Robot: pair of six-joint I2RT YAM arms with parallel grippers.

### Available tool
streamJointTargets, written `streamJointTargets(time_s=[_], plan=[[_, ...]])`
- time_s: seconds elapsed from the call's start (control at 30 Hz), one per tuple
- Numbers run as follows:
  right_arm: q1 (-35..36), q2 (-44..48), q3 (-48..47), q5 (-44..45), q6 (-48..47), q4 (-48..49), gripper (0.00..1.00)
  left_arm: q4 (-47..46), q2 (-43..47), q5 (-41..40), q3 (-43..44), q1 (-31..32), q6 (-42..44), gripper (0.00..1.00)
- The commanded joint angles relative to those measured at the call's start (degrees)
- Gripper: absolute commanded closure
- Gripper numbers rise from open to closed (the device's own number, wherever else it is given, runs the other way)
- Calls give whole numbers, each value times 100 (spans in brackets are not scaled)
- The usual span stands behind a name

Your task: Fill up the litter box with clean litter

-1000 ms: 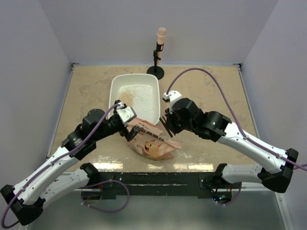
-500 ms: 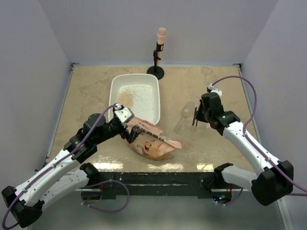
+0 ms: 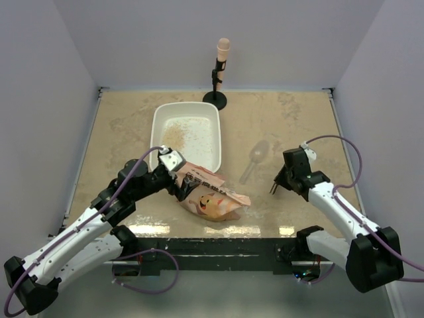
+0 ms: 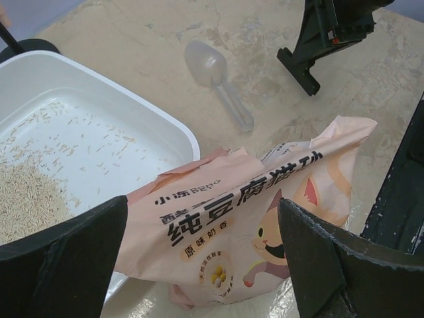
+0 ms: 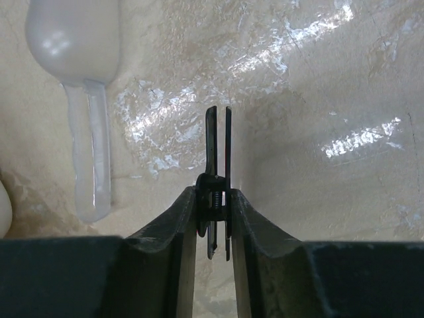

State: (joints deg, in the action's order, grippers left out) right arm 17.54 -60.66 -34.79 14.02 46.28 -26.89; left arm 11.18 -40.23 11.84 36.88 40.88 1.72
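The white litter box (image 3: 156, 132) lies at the centre left of the table, with a thin layer of clean litter (image 3: 173, 136) heaped toward its left side. An orange-pink litter bag (image 3: 212, 199) lies against the box's near rim (image 4: 152, 116), its mouth toward the box. My left gripper (image 3: 182, 182) stands wide open around the bag (image 4: 245, 218). Low over the table at the right, my right gripper (image 3: 275, 187) is shut on a thin black spring clip (image 5: 217, 132).
A clear plastic scoop (image 3: 255, 159) lies on the tabletop between the bag and my right gripper. A black stand with a tan-tipped rod (image 3: 218, 73) is at the back, just behind the litter box. White walls enclose the table.
My right arm has swung from over the bag to the right and toward the near edge, carrying the black clip. The scoop now shows. The left gripper stays open at the bag.
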Motion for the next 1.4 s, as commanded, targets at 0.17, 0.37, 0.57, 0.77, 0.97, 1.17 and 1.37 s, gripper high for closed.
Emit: streamJointTargets(time_s=[0.17, 0.37, 0.57, 0.77, 0.97, 1.17, 1.37], plan=[[-93, 362, 60, 277, 232, 71, 58, -309, 33, 4, -23, -19, -487, 0], [-93, 520, -98, 224, 118, -61, 48, -178, -99, -208, 90, -19, -515, 0], [-84, 793, -1001, -100, -539, -18, 44, 51, -239, -1329, 555, -28, -664, 0], [-75, 355, -1847, -716, -1094, 351, 42, 402, -819, -2719, 1311, -19, -831, 0], [494, -673, -2723, -1060, -1568, 624, 40, 938, -1540, -3408, 2208, -474, -805, 0], [1963, -1589, -3622, -1216, -2131, 396, 38, 1018, -1971, -2723, 2245, -1662, -857, 0], [2183, -1308, -3131, -2509, -2668, 519, 36, 904, -1796, -2415, 1709, -2084, -1094, 0]])
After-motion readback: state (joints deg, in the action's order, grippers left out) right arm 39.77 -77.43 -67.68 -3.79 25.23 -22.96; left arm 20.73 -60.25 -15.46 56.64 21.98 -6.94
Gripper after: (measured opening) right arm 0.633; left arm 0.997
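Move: The right fingertips hold the black clip at the table. From that hand the bag's middle is about 27 cm to the left and 5 back, the scoop 10 ahead and 10 left, and the litter box about 19 ahead and 38 left. The open left hand hovers above the bag, whose middle is about 9 cm to its right, 2 back and 15 below; the litter box is some 24 cm ahead of it, level sideways, 16 below. Opening in place first, the right fingers let go of the clip; the hand then rises about 15 cm and sweeps some 21 cm left over the scoop towards the bag, first bowing forward, turning nearly 50 degrees counter-clockwise and tipping up. The left hand, fingers still wide, leaves the bag about 13 cm forward and 13 left, arching up and down again and turning about 45 degrees counter-clockwise, to above the litter box's left edge. ##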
